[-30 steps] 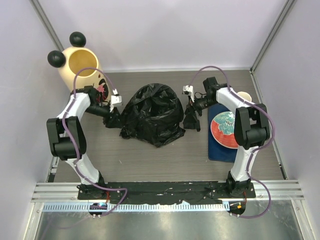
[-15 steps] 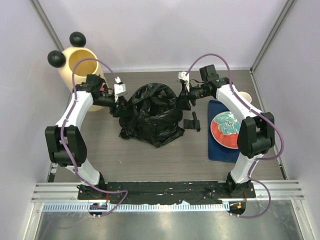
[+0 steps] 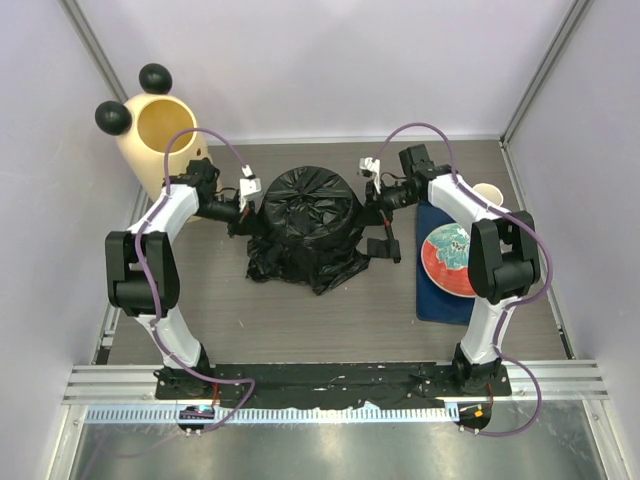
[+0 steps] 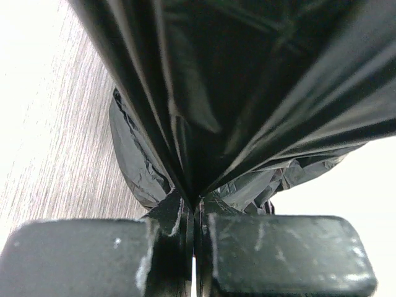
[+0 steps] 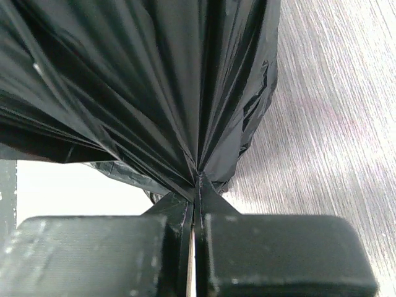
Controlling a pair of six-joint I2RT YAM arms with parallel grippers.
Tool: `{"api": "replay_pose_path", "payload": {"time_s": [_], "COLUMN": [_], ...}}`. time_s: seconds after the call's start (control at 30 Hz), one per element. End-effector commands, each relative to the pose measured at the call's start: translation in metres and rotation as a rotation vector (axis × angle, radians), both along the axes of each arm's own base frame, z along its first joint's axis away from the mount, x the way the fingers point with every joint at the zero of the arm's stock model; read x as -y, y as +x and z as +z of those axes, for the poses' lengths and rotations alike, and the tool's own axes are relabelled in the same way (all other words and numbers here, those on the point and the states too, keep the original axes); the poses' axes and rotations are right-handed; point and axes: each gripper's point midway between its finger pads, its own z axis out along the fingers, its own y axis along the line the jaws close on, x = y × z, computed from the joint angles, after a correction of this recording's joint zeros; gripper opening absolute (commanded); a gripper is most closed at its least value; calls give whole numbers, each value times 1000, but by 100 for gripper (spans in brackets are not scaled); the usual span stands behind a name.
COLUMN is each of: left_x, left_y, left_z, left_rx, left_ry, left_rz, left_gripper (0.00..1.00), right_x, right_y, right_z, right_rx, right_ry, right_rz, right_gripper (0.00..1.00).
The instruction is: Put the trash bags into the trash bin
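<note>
A glossy black trash bag [image 3: 305,212] is stretched taut between my two grippers above the table's middle, its lower folds resting on the wood. My left gripper [image 3: 250,207] is shut on the bag's left edge; in the left wrist view the plastic [image 4: 247,93] fans out from the pinched jaws [image 4: 197,204]. My right gripper [image 3: 368,205] is shut on the right edge, and pleats of the bag [image 5: 154,80] run out from its closed tips [image 5: 198,182]. The cream trash bin [image 3: 150,150] with black ball ears stands at the back left, its mouth open.
A red patterned plate [image 3: 450,258] lies on a blue mat [image 3: 440,305] at the right, with a cup [image 3: 488,193] behind it. A small black object [image 3: 386,245] lies on the table just right of the bag. Walls enclose the table on three sides.
Both grippers went from open beside the bag to shut on its opposite edges. The slack heap is now pulled taut and partly lifted between them.
</note>
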Motion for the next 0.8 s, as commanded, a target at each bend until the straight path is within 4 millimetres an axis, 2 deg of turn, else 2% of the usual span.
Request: {"api": "replay_pose_path", "payload": {"time_s": [0.0,0.13,0.17,0.2,0.23,0.3,0.33,0.43,0.47,0.5,0.57,0.6,0.63,0.67,0.7,0.73,0.77], "left_x": [-15,-22,-23,-21,-19,-15,-15,-27,-29,-31,-40,-41,-45,-45,-49,-52,-58], "left_y": [-9,-18,-19,-18,-13,-6,1,12,7,5,2,0,4,1,1,15,18], "left_z": [-22,-27,-23,-13,0,22,42,71,77,83,104,112,115,127,123,131,137], "left_rx": [-11,-27,-28,-16,4,22,29,55,42,47,73,87,113,107,91,155,126], "left_ry": [97,121,120,105,90,64,61,117,123,120,91,81,71,50,42,27,19], "left_rz": [-33,-53,-51,-44,-31,7,60,141,151,161,222,239,269,329,373,415,531], "left_gripper": [0,0,6,19,46,62,66,69,70,75,76,84,86,93,95,96,97], "right_x": [14,15,14,14,15,20,23,45,56,64,76,77,73,69,53,44,32], "right_y": [0,-6,-7,-8,-9,-9,-9,-12,-12,-20,-20,-17,-12,-6,5,11,25], "right_z": [-26,-27,-23,-20,-14,2,9,34,40,54,66,89,105,122,157,172,205], "right_rx": [-35,-56,-53,-51,-53,-48,-47,-68,-72,-77,-67,-58,-45,-40,15,49,158], "right_ry": [-63,-61,-58,-57,-61,-82,-91,-134,-150,-171,-224,-223,-200,-169,-110,-98,-68], "right_rz": [-33,-22,-18,-15,-15,-30,-40,-94,-115,-107,-131,-174,-200,-240,-274,-292,-316], "right_gripper": [1,1,2,11,38,55,64,75,78,79,80,80,80,80,80,79,75]}}
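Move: The trash bag stands between the hands, its side edges pinched in both. Its middle is about 10 cm to the right of the left hand, 1 cm back and 6 cm lower; from the right hand it is some 12 cm left, 4 cm back and 6 cm lower. The trash bin stands roughly 18 cm to the left of the left hand and 7 cm farther out. A black strap lies 4 cm right of the right hand, 7 cm back and 13 cm below. The bag's two edges are let go: both hands stay almost still, dipping by a centimetre or less, then spread their fingers wide. The left then rises about 11 cm and drifts some 5 cm left towards the bin, turning counter-clockwise; the right goes about 7 cm right and 8 cm up, turning clockwise, clear of the bag. ##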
